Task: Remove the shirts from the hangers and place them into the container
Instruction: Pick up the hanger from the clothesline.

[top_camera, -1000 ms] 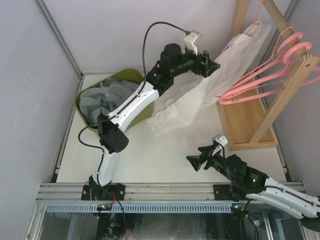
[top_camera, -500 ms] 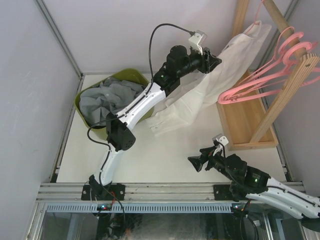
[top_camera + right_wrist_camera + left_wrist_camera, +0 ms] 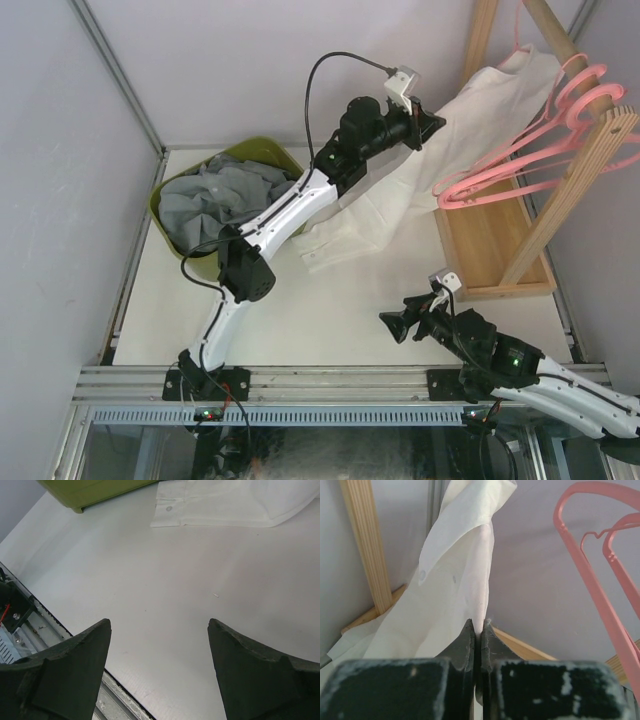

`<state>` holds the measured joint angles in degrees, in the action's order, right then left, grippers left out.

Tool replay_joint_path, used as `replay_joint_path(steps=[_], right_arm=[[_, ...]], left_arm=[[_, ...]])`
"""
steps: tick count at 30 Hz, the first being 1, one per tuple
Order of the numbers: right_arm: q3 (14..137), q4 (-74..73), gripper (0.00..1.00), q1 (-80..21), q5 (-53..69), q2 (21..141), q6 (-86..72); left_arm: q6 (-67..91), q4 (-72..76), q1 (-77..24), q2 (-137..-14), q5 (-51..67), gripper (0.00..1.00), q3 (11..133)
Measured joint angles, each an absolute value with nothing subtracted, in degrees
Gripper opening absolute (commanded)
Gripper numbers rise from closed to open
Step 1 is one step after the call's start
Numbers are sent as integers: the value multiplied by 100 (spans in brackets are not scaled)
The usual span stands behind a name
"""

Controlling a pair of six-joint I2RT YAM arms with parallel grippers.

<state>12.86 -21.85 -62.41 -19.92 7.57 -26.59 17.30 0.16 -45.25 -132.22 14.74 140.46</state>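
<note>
A white long-sleeved shirt [image 3: 470, 115] hangs from the wooden pole at the upper right, and its lower end trails on the table [image 3: 345, 235]. My left gripper [image 3: 430, 122] is raised against it, shut on a fold of the white shirt [image 3: 450, 590]; fabric shows between the closed jaws of the left gripper [image 3: 480, 625]. Empty pink hangers [image 3: 520, 160] [image 3: 585, 565] hang to the right of it. The olive-green container [image 3: 165, 222] at the left holds a grey shirt [image 3: 215, 192]. My right gripper [image 3: 396, 326] [image 3: 159, 623] stands open and empty, low over the table.
The wooden rack [image 3: 490, 250] with its slanted post [image 3: 575, 190] and base occupies the right side. A rack upright [image 3: 367, 545] shows left of the shirt. The container's corner [image 3: 95, 490] and the shirt's cuff [image 3: 172, 507] lie ahead of the right gripper.
My left gripper has closed on the white shirt and moved slightly to the right. The right arm has barely moved.
</note>
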Motion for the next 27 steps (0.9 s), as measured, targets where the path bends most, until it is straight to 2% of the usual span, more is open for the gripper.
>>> replay_joint_path(steps=[19, 23, 27], right_arm=[[1369, -2340, 76, -6241, -2161, 725, -2792], [1369, -2340, 76, -6241, -2178, 725, -2797], [1372, -2338, 76, -6241, -2198, 725, -2801]], left_arm=[[1671, 628, -4523, -12370, 1350, 0, 14003], [1671, 849, -4523, -11994, 1341, 0, 13620], [1584, 1114, -4532, -11284, 1118, 0, 12379]])
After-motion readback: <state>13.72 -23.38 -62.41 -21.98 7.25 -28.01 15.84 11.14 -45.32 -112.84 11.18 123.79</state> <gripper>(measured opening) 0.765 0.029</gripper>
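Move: My left hand already pinches the white shirt over its hanger. That hanger's hook sits on the clothesline about 15 cm to my right, 8 cm ahead and some 18 cm higher. The empty pink hangers hang about 17 cm to the right, 5 cm nearer me and 8 cm up; the rack's far post is roughly 16 cm ahead and 9 cm right. From my right hand the hook lies some 36 cm ahead, 27 cm right and 45 cm up. I keep my left fingers shut on the shirt and hanger and raise them, slowly at first and then quickly, about 13 cm towards the height of the clothesline. As I climb I draw them left and back, some 8 cm away from the rack, and tip the fingertips up about 15 degrees; at the very end my hand dips slightly while still pulling left. ##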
